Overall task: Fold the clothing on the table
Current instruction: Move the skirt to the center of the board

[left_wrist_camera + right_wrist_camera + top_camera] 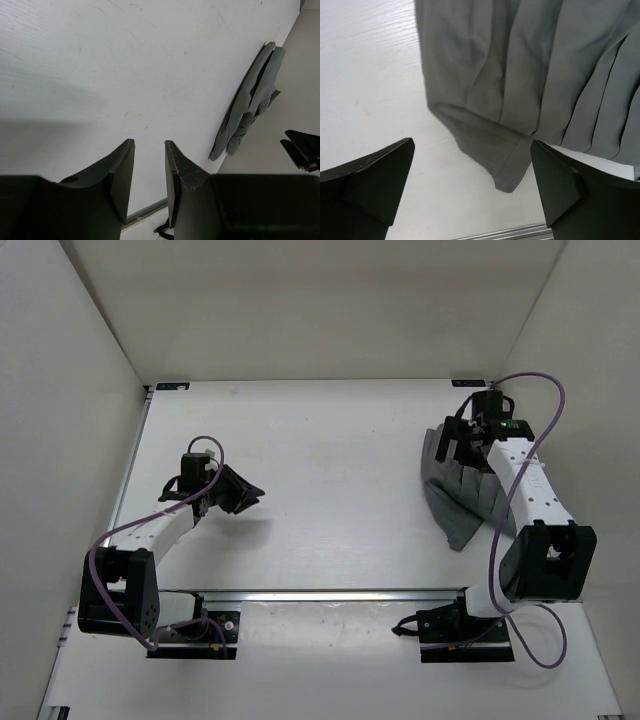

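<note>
The clothing [462,502], a grey pleated garment, lies bunched on the right side of the white table [330,440]. My right gripper [462,445] hovers over its far part, open wide. In the right wrist view its jaws [472,144] straddle a hemmed corner of the clothing [530,60] without touching it. My left gripper [245,495] is over bare table on the left, far from the garment. In the left wrist view its fingers [150,145] stand a little apart with nothing between them, and the clothing [250,100] shows far off at the right.
A metal rail [340,593] runs along the table's near edge in front of the arm bases. Small black brackets [172,386] sit at the far corners. White walls close in the left, back and right sides. The right arm's dark tip [302,150] shows at the left wrist view's edge.
</note>
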Available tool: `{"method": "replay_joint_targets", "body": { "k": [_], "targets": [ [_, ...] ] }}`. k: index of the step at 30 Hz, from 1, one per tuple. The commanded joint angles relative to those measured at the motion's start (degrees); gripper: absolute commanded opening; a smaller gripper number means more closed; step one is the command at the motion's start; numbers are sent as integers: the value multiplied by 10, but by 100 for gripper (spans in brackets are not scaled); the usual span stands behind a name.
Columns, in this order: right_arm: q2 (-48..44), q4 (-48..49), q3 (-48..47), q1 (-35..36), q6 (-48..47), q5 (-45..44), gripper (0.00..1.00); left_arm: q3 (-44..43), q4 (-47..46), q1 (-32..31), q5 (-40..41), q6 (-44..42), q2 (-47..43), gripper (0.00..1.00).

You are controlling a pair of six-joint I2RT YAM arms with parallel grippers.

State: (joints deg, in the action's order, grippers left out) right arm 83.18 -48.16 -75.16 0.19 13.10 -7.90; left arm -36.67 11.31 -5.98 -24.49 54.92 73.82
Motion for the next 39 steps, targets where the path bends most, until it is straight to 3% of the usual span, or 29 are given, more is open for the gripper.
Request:
{"method": "replay_joint_targets", "body": {
  "k": [1, 4, 9, 10, 12, 13, 14, 22, 28, 31, 35, 39],
  "targets": [
    [22, 67, 14, -51, -26, 31, 99, 3, -13, -3, -11, -2, 1, 41],
    [85, 83, 15, -84, -17, 30, 97, 1, -9, -4, -13, -7, 1, 40],
    [204, 70, -11, -92, -25, 35, 79, 2, -9, 4, -16, -9, -2, 41],
    [217, 65, -20, -88, -28, 37, 71, 1, -4, 6, -18, -7, -2, 41],
    [228, 61, -31, -76, -29, 53, 46, 0, -4, 8, -18, -11, 0, 42],
    [225, 58, -32, -64, -29, 54, 20, -1, -5, 11, -21, -11, 0, 42],
    [220, 51, -37, -53, -29, 67, 0, 1, -5, 17, -26, -13, 2, 41],
    [172, 18, -163, 66, 11, 253, 0, -14, 6, 35, -35, -23, -3, 41],
    [118, 7, -302, 138, 89, 297, 0, -44, 30, 47, -42, -32, -8, 42],
    [73, 43, -251, 142, 133, 332, 0, -63, 45, 59, -40, -34, -24, 40],
    [-13, 95, -86, 131, 169, 357, 0, -111, 78, 78, -32, -52, -38, 38],
    [-64, 119, 77, 129, 158, 362, 0, -140, 104, 50, -18, -77, -21, 36]
  ]
}}
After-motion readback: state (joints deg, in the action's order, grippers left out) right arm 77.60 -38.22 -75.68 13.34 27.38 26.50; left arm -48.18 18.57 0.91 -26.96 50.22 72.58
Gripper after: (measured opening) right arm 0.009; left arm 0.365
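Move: The skirt lies crumpled on the board below the open right gripper: its middle is about 15 cm down, some 4 cm to the hand's right and 4 cm back. The board's bare centre is roughly 29 cm to that hand's left, 5 cm back and equally low. From the left hand, the skirt's middle is around 45 cm to the right, about 3 cm ahead and 6 cm lower. Down about 14 cm and slightly right, the right hand dives while tipping farther downward, and its fingers shut on the skirt's far part. Keeping that pinch, it sweeps fast leftward and up towards the board's centre, first forward, then back, turning counter-clockwise with its left side rising, and finally dips a little. Late on, the empty left hand rises some 6 cm, easing forward and left. ##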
